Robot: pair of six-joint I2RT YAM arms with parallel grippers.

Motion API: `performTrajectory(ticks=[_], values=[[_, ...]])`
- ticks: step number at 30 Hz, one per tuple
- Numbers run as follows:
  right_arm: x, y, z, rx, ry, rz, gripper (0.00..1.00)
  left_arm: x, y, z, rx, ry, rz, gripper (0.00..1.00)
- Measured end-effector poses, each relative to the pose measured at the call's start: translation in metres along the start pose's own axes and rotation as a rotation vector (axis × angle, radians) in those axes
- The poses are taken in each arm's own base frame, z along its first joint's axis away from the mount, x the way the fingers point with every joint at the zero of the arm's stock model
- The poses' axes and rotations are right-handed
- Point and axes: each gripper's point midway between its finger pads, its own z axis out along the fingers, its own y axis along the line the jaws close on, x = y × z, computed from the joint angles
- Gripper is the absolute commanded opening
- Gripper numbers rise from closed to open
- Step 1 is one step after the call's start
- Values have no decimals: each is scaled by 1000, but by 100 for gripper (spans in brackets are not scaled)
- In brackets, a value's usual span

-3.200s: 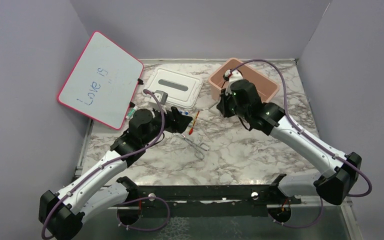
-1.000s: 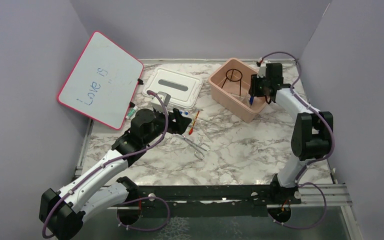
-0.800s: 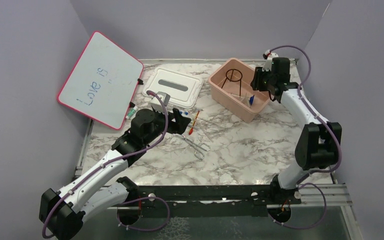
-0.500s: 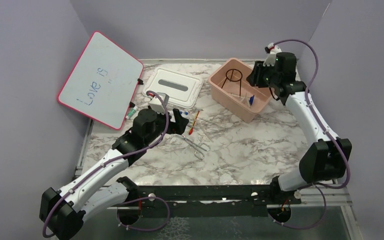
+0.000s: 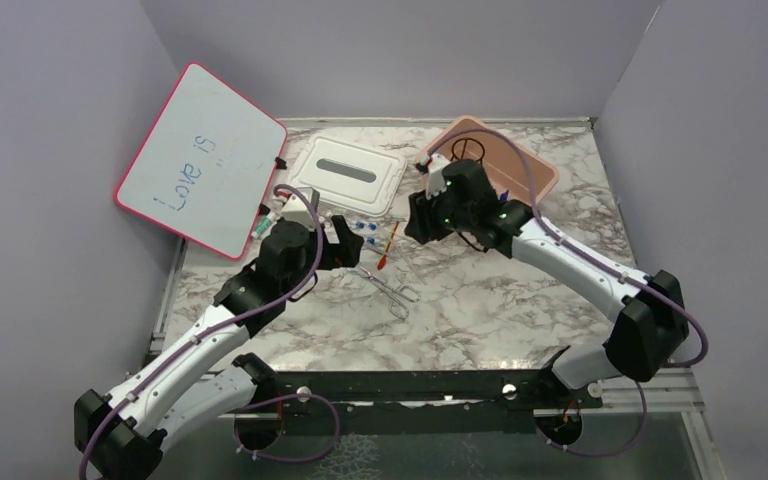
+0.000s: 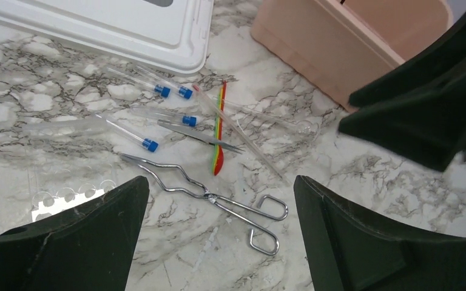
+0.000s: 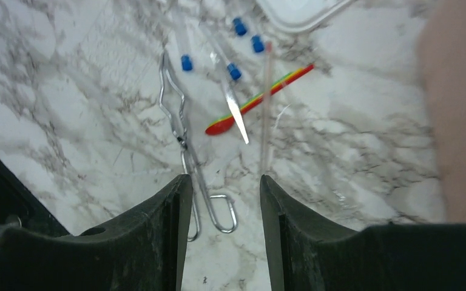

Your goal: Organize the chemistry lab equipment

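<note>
Loose equipment lies on the marble table between my two grippers. Wire tongs (image 6: 209,195) (image 7: 182,121) lie nearest. Beyond them are an orange-red stick (image 6: 219,130) (image 5: 390,245), metal tweezers (image 7: 236,114) and clear glass tubes with blue caps (image 6: 151,145) (image 7: 235,71). The black ring stand (image 5: 468,148) stands in the pink bin (image 5: 535,170), partly behind my right arm. My left gripper (image 6: 219,182) (image 5: 345,240) hovers wide open just left of the pile. My right gripper (image 7: 224,182) (image 5: 415,218) hovers open just right of the orange-red stick, holding nothing.
A white lid (image 5: 345,172) lies at the back, with the pink-framed whiteboard (image 5: 200,160) leaning against the left wall. A clear plastic piece with round holes (image 6: 67,197) sits by my left finger. The pink bin's wall (image 6: 334,48) is close on the right.
My right arm left a blue-capped piece in the pink bin, then swung left and down over the loose items, jaws widening. My left gripper opened wider and drew back slightly.
</note>
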Motion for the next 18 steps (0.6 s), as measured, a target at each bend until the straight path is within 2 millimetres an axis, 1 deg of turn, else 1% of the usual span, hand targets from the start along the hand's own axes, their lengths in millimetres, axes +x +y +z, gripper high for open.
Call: performTrajectory(ticks=[3, 5, 7, 10, 13, 16, 18], values=[[38, 26, 21, -35, 100, -28, 50, -12, 1, -12, -4, -51, -19, 89], [67, 45, 38, -55, 178, -58, 50, -23, 5, -23, -17, -98, -30, 89], [91, 57, 52, -62, 241, -81, 50, -30, 7, -31, -23, -130, -32, 89], [119, 70, 69, -73, 309, -115, 50, -39, 8, -42, -20, -167, -9, 89], [135, 69, 83, -50, 354, -130, 49, -53, 7, -52, -17, -214, 9, 89], [140, 62, 99, -8, 373, -138, 49, -64, 8, -62, -15, -259, 16, 89], [138, 61, 109, 12, 375, -145, 48, -68, 8, -68, -8, -279, 25, 89]])
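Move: The tongs lie flat on the marble, about 9 cm to the right hand's left, 4 cm back of it and some 19 cm below. Beyond them the coloured spoons are about 4 cm ahead and 6 cm left of that hand, with the tweezers about 4 cm ahead and 10 cm left, all at table height. From the left hand, the tongs are roughly 2 cm ahead, 5 cm right and 20 cm down. Towards the tongs the right hand dives some 16 cm, swinging about 8 cm left and back, easing forward again by a couple of centimetres near the end. Its wrist turns about 20 degrees while the half-open fingers keep their gap and come down close over the handle shafts. Meanwhile the left hand clears upward about 8 cm and 5 cm left, away from the tongs, tipping up some 15 degrees, fingers still wide. ##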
